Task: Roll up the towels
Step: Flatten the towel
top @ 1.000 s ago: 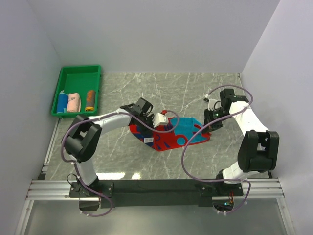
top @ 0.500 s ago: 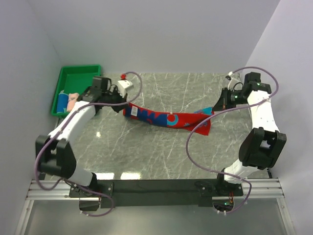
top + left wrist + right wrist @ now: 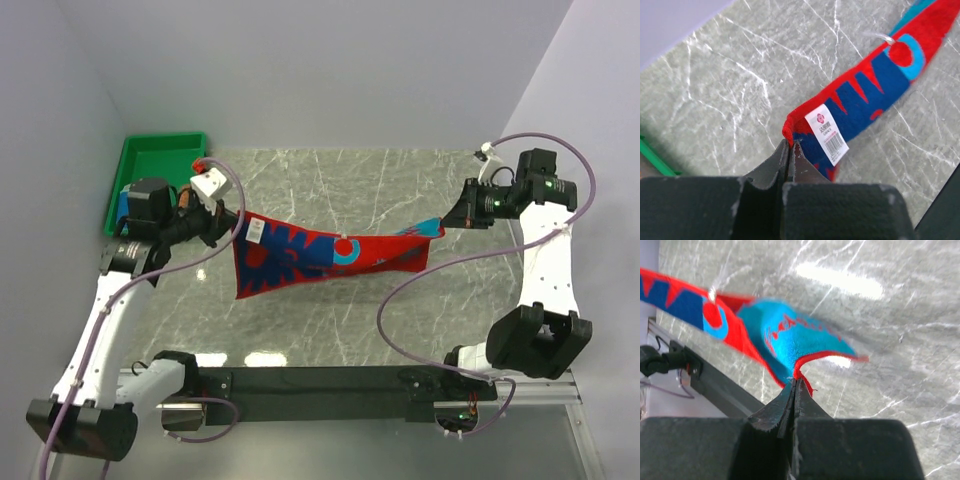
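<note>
The red-and-blue patterned towel (image 3: 320, 255) hangs stretched between my two grippers above the marble table (image 3: 330, 330). My left gripper (image 3: 235, 222) is shut on its left top corner, and a loose corner droops below it. In the left wrist view the left gripper (image 3: 789, 143) pinches the red hem of the towel (image 3: 870, 85) beside a white label (image 3: 827, 131). My right gripper (image 3: 447, 224) is shut on the right corner. In the right wrist view the right gripper (image 3: 795, 381) grips the towel's (image 3: 790, 335) red edge. A bit of a blue towel (image 3: 122, 204) shows behind my left arm.
A green tray (image 3: 160, 150) stands at the far left corner of the table, partly covered by my left arm. Grey walls close in the left, back and right sides. Purple cables loop from both arms over the table. The black base rail (image 3: 330, 380) runs along the near edge.
Both arms have risen and pulled apart. The towel, bunched on the table a second ago, now hangs spread between them; the left gripper has swung out to the left.
</note>
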Robot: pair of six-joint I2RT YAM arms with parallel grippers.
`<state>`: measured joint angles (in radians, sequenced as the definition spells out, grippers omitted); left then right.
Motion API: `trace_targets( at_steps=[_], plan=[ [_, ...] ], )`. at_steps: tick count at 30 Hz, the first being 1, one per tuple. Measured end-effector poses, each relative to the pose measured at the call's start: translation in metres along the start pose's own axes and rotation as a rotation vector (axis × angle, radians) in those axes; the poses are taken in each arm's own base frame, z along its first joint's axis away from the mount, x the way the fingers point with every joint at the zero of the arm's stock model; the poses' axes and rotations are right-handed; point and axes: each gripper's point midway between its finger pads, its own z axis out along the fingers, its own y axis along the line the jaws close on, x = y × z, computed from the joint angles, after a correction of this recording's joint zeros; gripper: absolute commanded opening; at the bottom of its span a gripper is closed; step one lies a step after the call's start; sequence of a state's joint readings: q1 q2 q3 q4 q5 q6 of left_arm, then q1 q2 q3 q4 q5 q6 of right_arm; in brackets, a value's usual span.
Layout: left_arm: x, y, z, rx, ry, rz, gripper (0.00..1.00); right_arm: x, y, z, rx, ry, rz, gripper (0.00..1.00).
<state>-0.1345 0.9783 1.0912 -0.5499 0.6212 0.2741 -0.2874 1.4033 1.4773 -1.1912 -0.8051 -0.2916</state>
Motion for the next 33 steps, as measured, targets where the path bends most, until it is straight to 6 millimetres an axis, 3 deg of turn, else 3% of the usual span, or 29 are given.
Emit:
trace_targets(
  at_steps=[5,8,10,14,18,20,22,25,27,28,29,31,32,33],
  plan=[
    [0.017,0.024,0.028,-0.007,0.061,-0.082,0.00,-0.020,-0.009,0.009,-0.001,-0.020,0.037,0.00],
    [0.031,0.055,0.057,-0.017,0.116,-0.143,0.00,-0.048,-0.028,0.027,-0.004,-0.023,0.061,0.00],
    [0.030,0.077,0.074,-0.027,0.135,-0.176,0.00,-0.072,-0.039,0.036,-0.004,-0.035,0.071,0.00],
    [-0.009,0.122,0.089,-0.057,0.073,-0.161,0.00,-0.122,-0.045,0.037,0.015,-0.128,-0.003,0.00],
    [-0.044,0.148,0.068,-0.085,-0.015,-0.095,0.00,-0.132,-0.023,0.027,0.000,-0.172,-0.077,0.00],
    [-0.042,0.147,0.055,-0.076,-0.013,-0.067,0.00,-0.116,-0.013,0.031,-0.012,-0.150,-0.106,0.00],
    [-0.023,0.137,0.048,-0.050,0.017,-0.033,0.00,-0.087,-0.009,0.044,-0.022,-0.085,-0.107,0.00],
    [0.042,0.107,0.047,0.032,0.133,-0.028,0.01,-0.026,-0.014,0.081,-0.025,0.087,-0.084,0.00],
    [0.096,0.084,0.045,0.101,0.241,-0.054,0.12,0.025,-0.024,0.106,-0.011,0.238,-0.046,0.04],
    [0.127,0.070,0.042,0.139,0.310,-0.076,0.20,0.050,-0.029,0.114,0.000,0.316,-0.028,0.25],
    [0.149,0.059,0.037,0.171,0.362,-0.092,0.27,0.069,-0.033,0.118,0.010,0.378,-0.007,0.40],
    [0.190,0.036,0.020,0.230,0.470,-0.126,0.31,0.103,-0.043,0.118,0.042,0.488,0.022,0.80],
    [0.201,0.030,0.011,0.242,0.504,-0.134,0.37,0.113,-0.049,0.114,0.061,0.522,0.029,0.87],
    [0.206,0.028,0.002,0.240,0.522,-0.132,0.39,0.118,-0.053,0.108,0.081,0.539,0.024,0.88]
  ],
)
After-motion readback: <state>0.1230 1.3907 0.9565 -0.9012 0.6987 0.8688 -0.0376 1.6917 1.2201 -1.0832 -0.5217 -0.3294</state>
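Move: The towel hangs stretched between both hands by its near corners, its middle some 21 cm right of the left hand and 12 below, about 22 cm left of the right hand and 9 below, level with both in reach. Its landing spot, bare table, is centred about 7 cm ahead, 15 right and 27 below the left hand; about 5 ahead, 29 left and 23 below the right. The green tray stands roughly 26 cm ahead, 24 left and 25 below the left hand. The towel is flicked outward and laid down: both hands, still pinching the near corners, swing forward about 15 cm, the left dipping first, then sweep back to just behind their start while dropping steeply, nearly 20 cm. The left also drifts left; both wrists tip down some 30 degrees, and the fingers open low over the table, letting the corners go, the right wider. ##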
